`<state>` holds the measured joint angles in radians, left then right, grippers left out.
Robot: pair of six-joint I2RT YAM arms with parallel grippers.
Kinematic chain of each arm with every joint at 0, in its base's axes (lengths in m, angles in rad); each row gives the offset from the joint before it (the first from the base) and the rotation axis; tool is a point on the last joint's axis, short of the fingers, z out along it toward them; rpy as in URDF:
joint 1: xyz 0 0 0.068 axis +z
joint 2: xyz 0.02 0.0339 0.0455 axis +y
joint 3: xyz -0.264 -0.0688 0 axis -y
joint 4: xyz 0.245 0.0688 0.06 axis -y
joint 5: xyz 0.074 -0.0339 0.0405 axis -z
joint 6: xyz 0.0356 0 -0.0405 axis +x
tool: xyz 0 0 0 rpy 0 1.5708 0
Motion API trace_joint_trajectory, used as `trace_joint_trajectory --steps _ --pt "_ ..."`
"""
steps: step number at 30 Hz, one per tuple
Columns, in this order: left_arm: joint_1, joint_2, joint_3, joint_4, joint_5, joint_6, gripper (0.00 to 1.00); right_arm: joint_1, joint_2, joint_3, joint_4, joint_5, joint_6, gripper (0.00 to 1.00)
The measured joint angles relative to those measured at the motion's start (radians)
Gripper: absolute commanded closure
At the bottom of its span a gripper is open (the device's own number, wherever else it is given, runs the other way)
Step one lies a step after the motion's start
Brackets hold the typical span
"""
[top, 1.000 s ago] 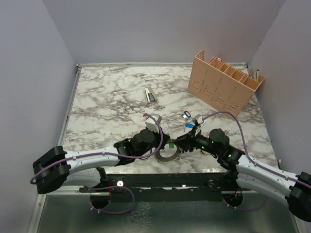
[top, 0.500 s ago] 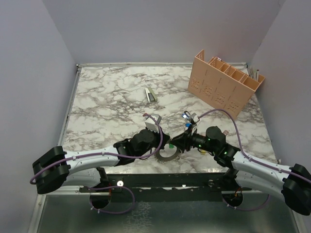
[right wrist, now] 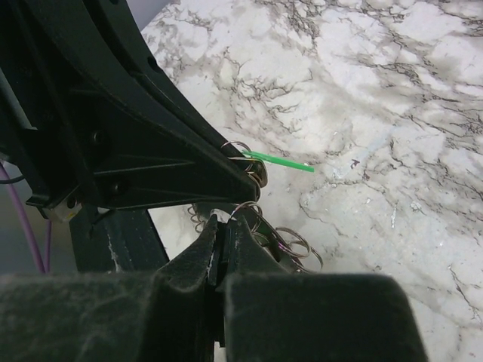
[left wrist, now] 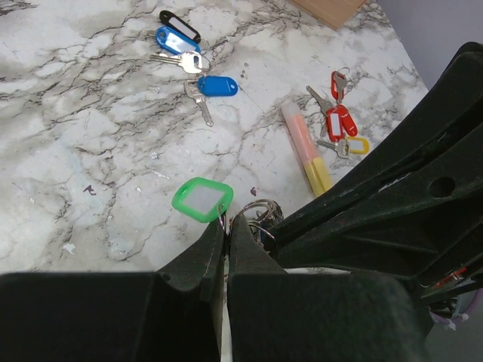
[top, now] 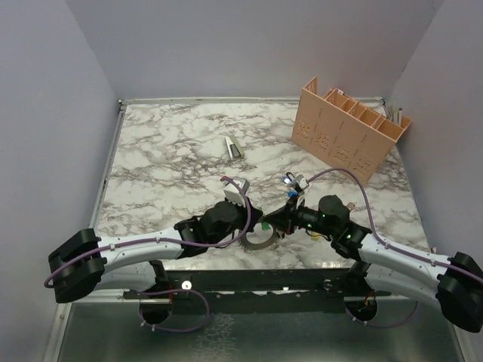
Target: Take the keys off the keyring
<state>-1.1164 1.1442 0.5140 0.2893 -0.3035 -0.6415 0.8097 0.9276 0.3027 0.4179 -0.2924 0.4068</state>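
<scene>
The keyring (top: 259, 240), a grey coiled metal ring, is held in the air near the table's front edge between both grippers. Its wire coils show in the left wrist view (left wrist: 260, 212) and the right wrist view (right wrist: 290, 244). My left gripper (left wrist: 226, 224) is shut on the thin wire loop of the green-headed key (left wrist: 202, 199), at the ring's edge. My right gripper (right wrist: 223, 225) is shut on a coil of the keyring, tip to tip with the left fingers (right wrist: 226, 170). The green key (right wrist: 279, 160) sticks out edge-on. Two blue-headed keys (left wrist: 213, 86) lie loose on the marble beyond.
A peach slotted organizer (top: 351, 128) stands at the back right. A small white and green object (top: 235, 147) lies mid-table. A bunch with red and yellow tags (left wrist: 341, 121), a pink-yellow highlighter (left wrist: 306, 147) and a black tag (left wrist: 178, 23) lie near the blue keys.
My right gripper has moved left and closed in on the keyring, meeting the left gripper. The left arm has barely moved.
</scene>
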Motion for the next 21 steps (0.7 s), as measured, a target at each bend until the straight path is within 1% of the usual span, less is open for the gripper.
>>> trace_joint_trajectory --steps 2,4,7,9,13,17,19,21 --pt "0.001 -0.006 0.000 -0.004 0.000 0.006 0.86 0.000 0.000 0.001 0.000 -0.002 0.000 0.99" --pt "0.002 -0.016 0.000 -0.017 -0.004 0.011 0.75 0.000 -0.004 0.001 -0.001 -0.002 -0.007 0.99" --pt "0.004 -0.056 0.000 -0.051 -0.018 0.022 0.63 0.000 -0.023 0.001 -0.003 0.001 -0.021 0.99" --pt "0.005 -0.092 0.001 -0.074 -0.032 0.030 0.58 0.000 -0.042 0.001 -0.009 0.008 -0.034 0.99" --pt "0.014 -0.184 0.004 -0.127 -0.074 0.051 0.56 0.000 -0.070 0.000 -0.010 0.014 -0.064 0.99" --pt "0.027 -0.232 0.029 -0.156 -0.084 0.085 0.56 0.000 -0.079 -0.012 0.000 0.014 -0.105 0.99" --pt "0.044 -0.234 0.039 -0.156 -0.068 0.112 0.55 0.000 -0.082 -0.016 0.007 0.014 -0.126 0.99" --pt "0.069 -0.234 0.036 -0.150 -0.024 0.138 0.55 0.000 -0.089 -0.023 0.016 0.014 -0.148 0.99"
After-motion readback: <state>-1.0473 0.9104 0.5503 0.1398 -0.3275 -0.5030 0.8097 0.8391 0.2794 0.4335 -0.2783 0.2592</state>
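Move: My left fingers and right fingertips nearly meet, both holding the bunch of rings. The keyring's big loop hangs about 3 cm back and 5 cm below my left hand, some 1 cm to its right; from my right hand it is likewise 3 cm back, 5 cm below and 1 cm left. The blue tag lies roughly 13 cm ahead and 11 cm right of my left hand, the pink-yellow marker about 4 cm ahead and 18 cm right, both some 10 cm below. I open my left fingers to a bit under half, letting go of the rings beside the green tag, and pull that hand up about 6 cm and some 4 cm to the left, off the keyring, drifting slightly forward. My right fingers stay shut on the rings, raising the keyring 1 to 2 cm as the wrist rolls about 10 degrees. ##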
